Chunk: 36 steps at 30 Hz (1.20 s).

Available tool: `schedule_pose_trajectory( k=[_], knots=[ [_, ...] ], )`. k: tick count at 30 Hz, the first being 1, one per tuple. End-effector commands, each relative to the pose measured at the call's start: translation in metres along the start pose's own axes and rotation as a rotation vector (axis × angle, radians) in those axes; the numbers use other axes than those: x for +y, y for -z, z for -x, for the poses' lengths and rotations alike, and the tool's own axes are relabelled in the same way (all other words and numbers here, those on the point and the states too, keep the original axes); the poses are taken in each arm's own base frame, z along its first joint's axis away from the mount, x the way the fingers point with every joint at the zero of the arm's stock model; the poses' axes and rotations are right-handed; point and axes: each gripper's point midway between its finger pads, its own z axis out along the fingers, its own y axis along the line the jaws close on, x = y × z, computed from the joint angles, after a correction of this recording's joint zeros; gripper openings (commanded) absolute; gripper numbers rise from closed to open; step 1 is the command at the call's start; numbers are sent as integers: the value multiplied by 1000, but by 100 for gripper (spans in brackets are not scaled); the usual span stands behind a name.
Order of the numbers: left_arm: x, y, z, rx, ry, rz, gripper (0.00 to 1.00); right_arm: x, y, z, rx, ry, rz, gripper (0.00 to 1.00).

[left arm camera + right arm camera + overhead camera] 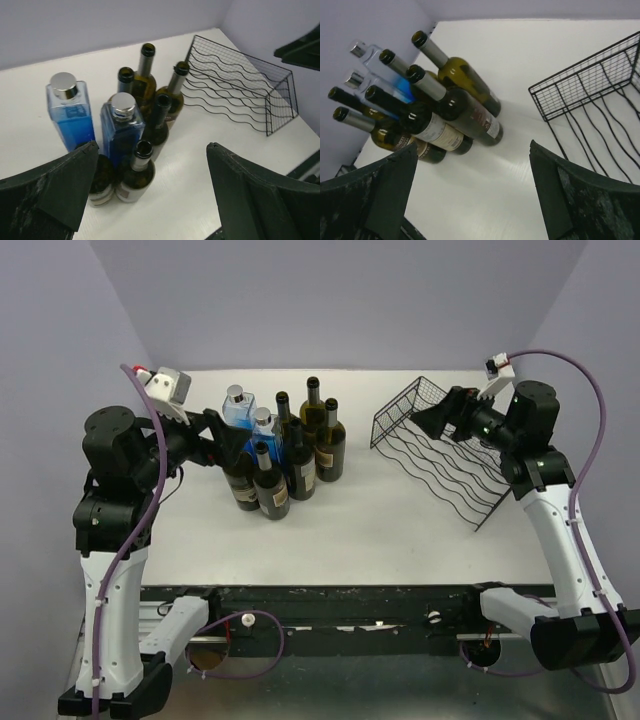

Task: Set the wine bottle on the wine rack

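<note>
Several dark green wine bottles (330, 445) stand upright in a tight cluster left of the table's middle, with two blue glass bottles (237, 410) among them. The black wire wine rack (395, 416) sits at the right, holding nothing. My left gripper (226, 436) hovers open at the cluster's left side, above the bottles. In the left wrist view the left gripper (151, 146) looks down on the nearest wine bottle (136, 176), with the rack (235, 85) beyond. My right gripper (428, 420) hangs open over the rack. The right gripper (472, 145) has bare table between its fingers, with bottles (465, 107) left and rack (600, 85) right.
The white table (400, 530) is walled by pale lilac panels at the back and sides. A black rail runs along the near edge where both arm bases are bolted. White table surface lies between the bottle cluster and the rack.
</note>
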Motion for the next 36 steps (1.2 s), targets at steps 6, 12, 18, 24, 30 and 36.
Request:
schedule_pose_trajectory(
  k=[6,12,18,24,30,36],
  knots=[
    [-27,-17,-63,120,-112,-181,96,30,-3,-22,42,-32,201,98],
    [-8,-44,-95,220,-95,-67,82,26,-4,-23,30,-42,177,98],
    [11,-58,-115,249,-68,32,72,19,-4,-25,19,-56,138,98],
    [20,-70,-123,213,-42,73,70,14,-3,-26,9,-61,106,98],
    [22,-86,-126,173,-28,79,61,11,-3,-25,-1,-70,84,98],
    [26,-95,-131,174,-26,102,54,8,-3,-27,-7,-80,63,98]
  ],
)
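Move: The wine bottle aimed at, front one of the cluster, stands about 7 cm ahead of the left hand and 5 cm to its right, its middle some 28 cm below. A second wine bottle is roughly 7 cm to the left of it and 2 cm farther out, a third about 7 cm right of it and 5 cm farther, and a blue bottle some 8 cm straight beyond it. From the right hand, the aimed-at bottle lies about 35 cm left, 6 cm back and 20 cm lower. The front bottle's mouth is where the left hand heads: swinging back and right at first, it sinks about 15 cm and then reaches forward some 6 cm, tipping down roughly 10 degrees. Its fingers narrow from wide open to a little over half, one on each side of the mouth. The right hand, empty and open, eases a couple of centimetres down, left and back. ##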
